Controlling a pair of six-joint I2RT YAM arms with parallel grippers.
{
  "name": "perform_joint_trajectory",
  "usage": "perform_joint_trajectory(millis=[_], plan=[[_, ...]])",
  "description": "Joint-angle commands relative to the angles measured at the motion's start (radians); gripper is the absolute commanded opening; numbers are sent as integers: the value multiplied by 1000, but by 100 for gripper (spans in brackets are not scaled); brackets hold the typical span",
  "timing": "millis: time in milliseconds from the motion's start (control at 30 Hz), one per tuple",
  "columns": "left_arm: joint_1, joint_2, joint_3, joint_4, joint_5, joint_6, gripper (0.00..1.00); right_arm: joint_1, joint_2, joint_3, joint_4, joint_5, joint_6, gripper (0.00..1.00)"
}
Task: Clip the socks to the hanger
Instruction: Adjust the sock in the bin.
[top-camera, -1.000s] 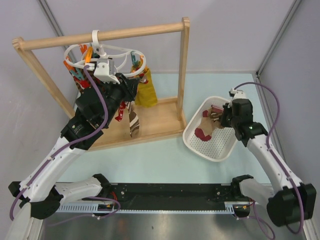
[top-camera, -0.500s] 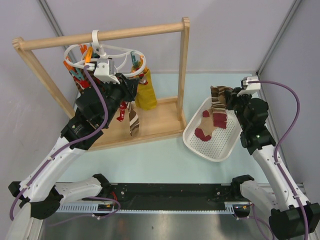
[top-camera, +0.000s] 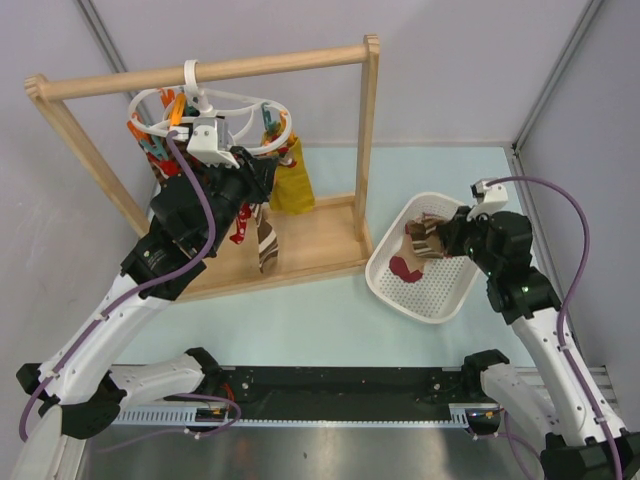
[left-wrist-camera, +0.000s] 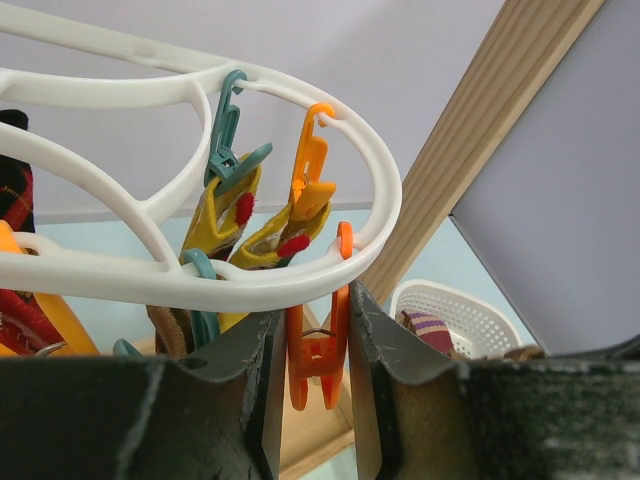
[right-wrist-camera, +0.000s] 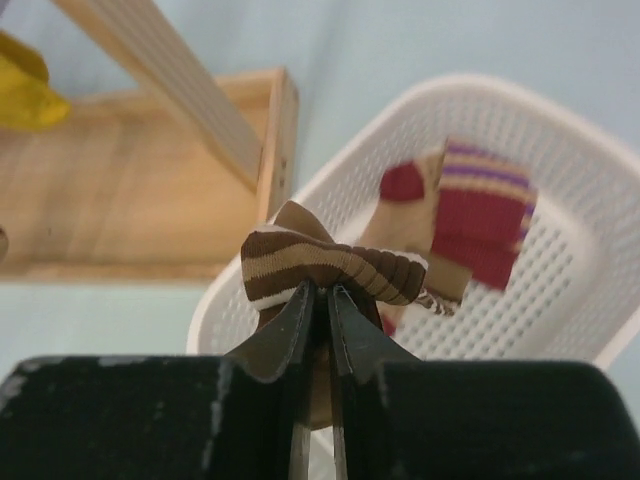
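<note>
The white oval hanger (top-camera: 240, 105) hangs by its hook from the wooden rail. In the left wrist view its ring (left-wrist-camera: 370, 180) carries teal and orange pegs. My left gripper (top-camera: 262, 175) sits just under the ring, and in its wrist view it (left-wrist-camera: 313, 340) is shut on an orange peg (left-wrist-camera: 315, 355), one finger against each side. My right gripper (top-camera: 445, 240) is shut on a brown sock with cream stripes (top-camera: 428, 238), bunched at the fingertips (right-wrist-camera: 330, 262) and held above the basket. A red sock (top-camera: 405, 268) lies in the basket. Another brown sock (top-camera: 268, 240) hangs from the hanger.
The wooden rail frame (top-camera: 250, 65) stands at the back left on its board. A mustard-yellow sock (top-camera: 292, 185) hangs clipped on the hanger's right side. The white perforated basket (top-camera: 430, 300) sits right of the frame's post and holds a red and tan sock (right-wrist-camera: 480, 215).
My right gripper has lifted the brown striped sock out of the basket, raised it, then turned it leftward and lower. The left arm has not moved.
</note>
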Motion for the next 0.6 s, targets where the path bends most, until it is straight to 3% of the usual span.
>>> perform_joint_trajectory(millis=[0, 133, 233, 367, 567], plan=[[7, -17, 4, 23, -2, -12, 0, 6, -44, -30, -307, -118, 159, 17], [7, -17, 7, 23, 0, -14, 0, 6, -53, -41, -441, -192, 215, 44], [7, -20, 7, 22, 2, -16, 0, 7, -65, -42, -458, -178, 216, 52], [7, -25, 8, 17, -3, -14, 0, -5, -24, -41, -423, -153, 212, 53], [7, -33, 5, 14, -6, -12, 0, -7, 89, -45, -308, 57, 181, 48]])
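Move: The right hand holds the brown striped sock over the bin. The near part of the bin floor, where this sock is taken, lies about 7 cm back, 3 cm to its left and 20 cm below. At floor level too, the maroon-toed tan sock is some 2 cm ahead and 4 cm left, the folded maroon-purple sock about 8 cm ahead and 2 cm right. From the left hand, that landing spot is roughly 31 cm right, 7 cm back and 39 cm down. The right fingers let go of the brown striped sock, opening from almost shut to about half, as the hand swings quickly back and down, some 8 cm each way, tipping its fingertips down by about 30 degrees. The hand then sinks slightly more while easing forward about a centimetre, fingers open above the bin. ##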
